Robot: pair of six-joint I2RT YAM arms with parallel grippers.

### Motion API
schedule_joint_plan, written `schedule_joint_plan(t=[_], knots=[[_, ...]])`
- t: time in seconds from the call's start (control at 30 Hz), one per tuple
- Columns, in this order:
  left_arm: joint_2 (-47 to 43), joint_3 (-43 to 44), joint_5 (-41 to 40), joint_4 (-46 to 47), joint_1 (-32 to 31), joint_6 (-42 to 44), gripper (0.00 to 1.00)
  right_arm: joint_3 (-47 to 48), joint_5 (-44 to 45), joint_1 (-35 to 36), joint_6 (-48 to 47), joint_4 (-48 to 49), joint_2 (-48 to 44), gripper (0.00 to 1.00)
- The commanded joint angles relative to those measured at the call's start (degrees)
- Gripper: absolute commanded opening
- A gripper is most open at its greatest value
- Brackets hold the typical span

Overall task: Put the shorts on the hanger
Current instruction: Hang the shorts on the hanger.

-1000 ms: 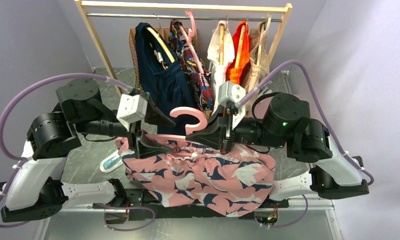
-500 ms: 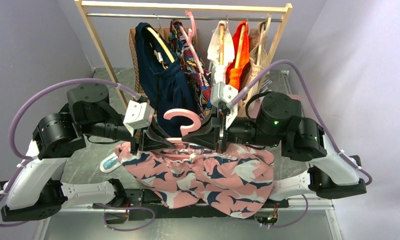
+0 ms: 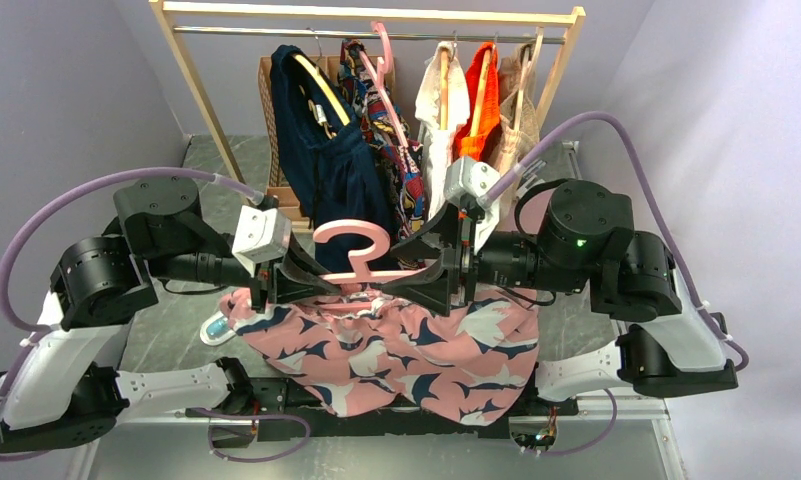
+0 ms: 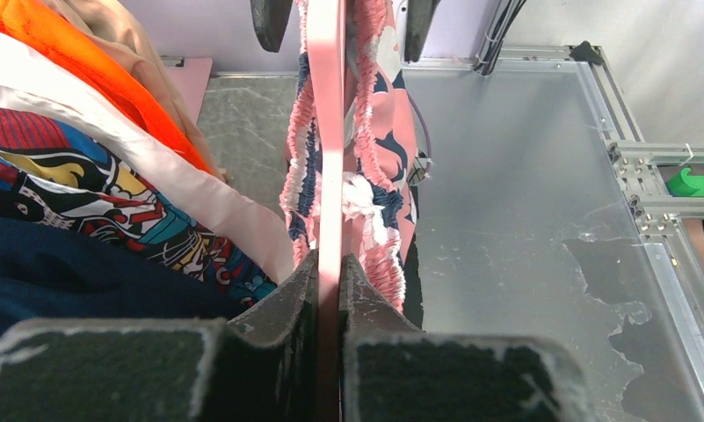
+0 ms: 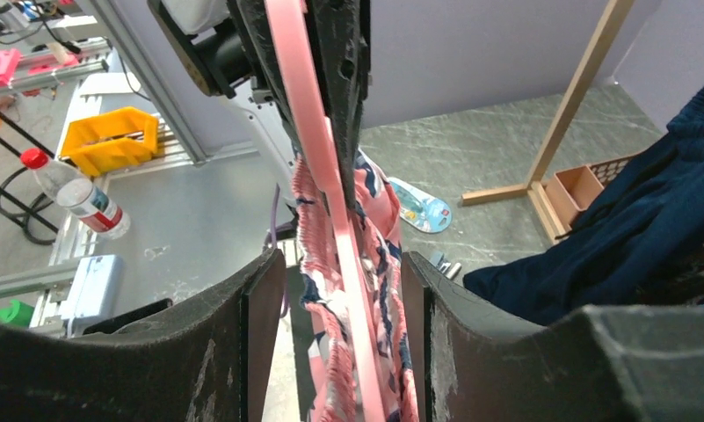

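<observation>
The pale-pink hanger [image 3: 351, 248] hangs in the air between my two arms, in front of the rack, hook upward. The pink shorts [image 3: 396, 345] with navy and white print drape from its bar, the gathered waistband bunched along it. My left gripper [image 3: 311, 285] is shut on the hanger's left end; in the left wrist view its jaws [image 4: 329, 264] pinch the pink bar [image 4: 330, 132] with the shorts [image 4: 379, 132] beyond. My right gripper [image 3: 423, 277] stands open around the right end. In the right wrist view its gripper [image 5: 341, 268] straddles the hanger [image 5: 317, 149] and waistband [image 5: 374, 215] without gripping.
Behind stands a wooden clothes rack [image 3: 201, 95] with a navy garment [image 3: 326, 160], a multicolour patterned one [image 3: 391, 130], and white and orange ones [image 3: 466, 110]. A blue-and-white packet [image 3: 219, 325] lies on the table left of the shorts. A bottle [image 5: 76, 195] and a yellow bin [image 5: 115, 141] stand off the table.
My left gripper has shut on the hanger's left end. My right gripper has let go and opened. The hanger with the shorts has shifted a little to the left.
</observation>
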Motion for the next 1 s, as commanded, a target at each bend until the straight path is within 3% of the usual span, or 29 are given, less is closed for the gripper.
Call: schedule_joint_plan(t=[0.0, 0.23, 0.43, 0.47, 0.57, 0.67, 0.7, 0.87, 0.97], knots=[[-0.81, 0.21, 0.86, 4.54, 0.22, -0.82, 0.07, 1.84, 2.46, 0.14, -0.89, -5.71, 1.26, 0.55], [-0.38, 0.67, 1.43, 4.46, 0.26, -1.27, 0.07, 3.48, 1.42, 0.14, -2.48, -6.87, 4.55, 0.52], [-0.42, 1.13, 1.15, 4.65, 0.26, -1.89, 0.07, 3.87, 0.97, 0.13, -3.17, -5.85, 5.51, 0.02], [-0.4, 1.76, 0.97, 4.54, 0.26, -1.9, 0.1, 4.1, 0.8, 0.14, -3.18, -5.75, 5.45, 0.0], [-0.47, 5.73, -0.15, 3.92, 0.26, -1.99, 0.52, 5.38, -1.66, 0.14, -2.75, -5.61, 5.02, 0.0], [-1.58, 13.29, -1.45, 6.16, 0.26, -3.19, 0.77, 8.29, -6.33, 0.13, -1.38, -4.45, 4.55, 0.0], [-2.07, 15.71, -1.4, 7.75, 0.26, -3.68, 0.96, 10.13, -9.2, 0.12, -0.67, -4.19, 4.78, 0.0], [-5.1, 24.35, -1.95, 17.17, 0.26, -5.1, 0.99, 18.78, -19.35, 0.14, 1.42, -2.88, 6.73, 0.0], [-6.77, 25.25, -3.75, 19.64, 0.26, -4.41, 0.99, 19.95, -7.63, 0.14, -0.58, -5.61, 7.45, 0.0]])
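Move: The pink hanger's neck, just above its shoulders, lies between the grippers, about 3 cm to the left of the half-open right fingers and 3 cm lower. The left gripper still holds the hanger; the neck is some 5 cm to the right of it. From the right hand, the hook curls up about 5 cm to the left, 1 cm ahead and 3 cm higher. The shorts' middle hangs roughly 1 cm left, 3 cm back and 15 cm below. Hold the hanger still with the left gripper while the right goes about 3 cm down and slightly left, then pinches the hanger beside its neck. Open the left wide, let go, and swing it up nearly 20 cm, left and back, fingertips tilting up. Lift the right some 8 cm and draw it back, turning slightly counter-clockwise. ##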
